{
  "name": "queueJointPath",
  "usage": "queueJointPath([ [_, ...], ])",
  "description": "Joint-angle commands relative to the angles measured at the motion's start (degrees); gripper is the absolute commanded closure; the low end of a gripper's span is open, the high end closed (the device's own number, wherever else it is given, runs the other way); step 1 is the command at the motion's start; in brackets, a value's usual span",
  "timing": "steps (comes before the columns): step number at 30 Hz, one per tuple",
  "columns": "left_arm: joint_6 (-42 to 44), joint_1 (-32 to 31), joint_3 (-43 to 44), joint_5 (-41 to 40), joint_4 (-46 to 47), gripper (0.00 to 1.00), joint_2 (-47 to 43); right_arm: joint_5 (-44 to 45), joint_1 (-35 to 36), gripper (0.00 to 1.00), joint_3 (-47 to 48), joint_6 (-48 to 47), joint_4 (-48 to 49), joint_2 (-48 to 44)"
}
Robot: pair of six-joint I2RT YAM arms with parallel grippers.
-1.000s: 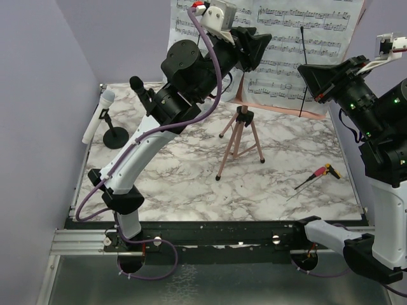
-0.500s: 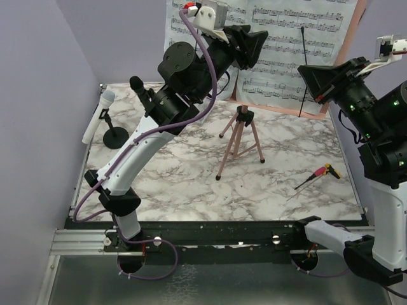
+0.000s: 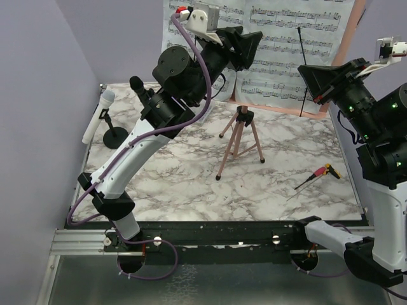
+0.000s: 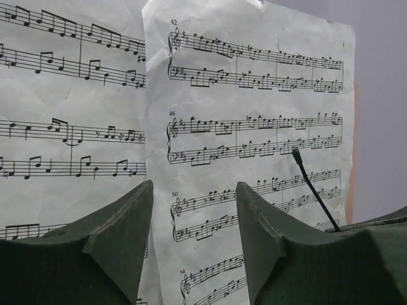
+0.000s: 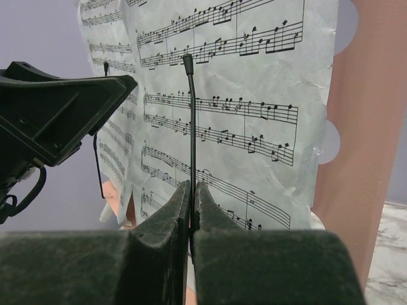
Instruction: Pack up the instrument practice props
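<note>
The pink board (image 3: 359, 19) stands at the back on its pink tripod (image 3: 240, 136), with white sheet-music pages (image 3: 286, 44) across its front. My left gripper (image 3: 253, 49) hangs open just in front of the pages (image 4: 254, 121), nothing between its fingers (image 4: 127, 241). My right gripper (image 5: 191, 185) is shut on a thin black rod (image 5: 191, 121) that stands upright against the right page (image 5: 254, 95). At the left edge a white microphone (image 3: 98, 117) leans in a black round-based holder (image 3: 114, 136). A black microphone (image 3: 141, 89) is partly hidden behind the left arm.
A small red and yellow tool (image 3: 318, 176) lies on the marble table (image 3: 178, 178) at the right. Purple walls close in the left side and the back. The left arm reaches diagonally over the table's left half.
My left gripper has moved a little left in front of the pages, its jaws spreading wider. The pages have shifted slightly left. The right jaws have pressed tighter on the rod.
</note>
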Motion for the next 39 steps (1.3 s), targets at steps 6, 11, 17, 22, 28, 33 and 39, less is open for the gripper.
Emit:
queueJointPath([
  [6,-0.14,0.59,-0.99,-1.21,1.36,0.42,-1.74,-0.11,-0.11,0.99,-1.79,0.22,3.31,-1.55],
  [11,-1.75,1.14,-1.18,0.19,0.97,0.41,-1.32,-0.01,-0.11,0.99,-2.44,0.27,3.96,-2.01],
  [17,-2.86,1.24,-0.02,5.76,1.35,0.44,-0.67,-0.05,-0.11,0.99,-2.74,0.08,4.31,-2.27],
  [22,-3.43,1.3,0.43,9.0,2.14,0.55,-0.28,-0.41,-0.11,0.99,-3.07,0.22,4.48,-2.3],
  [28,-4.31,1.25,-0.09,11.69,3.74,0.74,-0.76,-0.44,-0.11,0.99,-3.67,0.27,4.65,-2.69],
  [33,-4.04,1.26,-2.15,11.69,6.07,1.0,-2.04,-0.38,-0.08,0.99,-5.0,0.49,5.53,-3.45],
  [39,-2.42,1.23,-3.86,10.28,7.41,1.0,-3.74,0.34,-0.11,0.99,-5.73,0.49,5.98,-4.12],
])
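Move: Right between the left hand's open fingers, about 2 cm ahead and 1 cm left of their midpoint, runs the inner edge of the right music page. The left page's middle is some 4 cm ahead, 12 cm left and 4 cm lower; the right page's holder rod, already in the right gripper, is about 3 cm back, 9 cm right and 3 cm lower. From the right hand, that inner edge lies roughly 5 cm ahead, 10 cm left and 3 cm higher. Easing about half a centimetre left to set its open fingers around the right page's inner edge, the left hand then shuts them fully and pinches the paper there as it draws back some 2 cm, with nearly as much to the right and a little up, swinging about 10 degrees clockwise. The right hand stays put, still pinching the holder rod. ##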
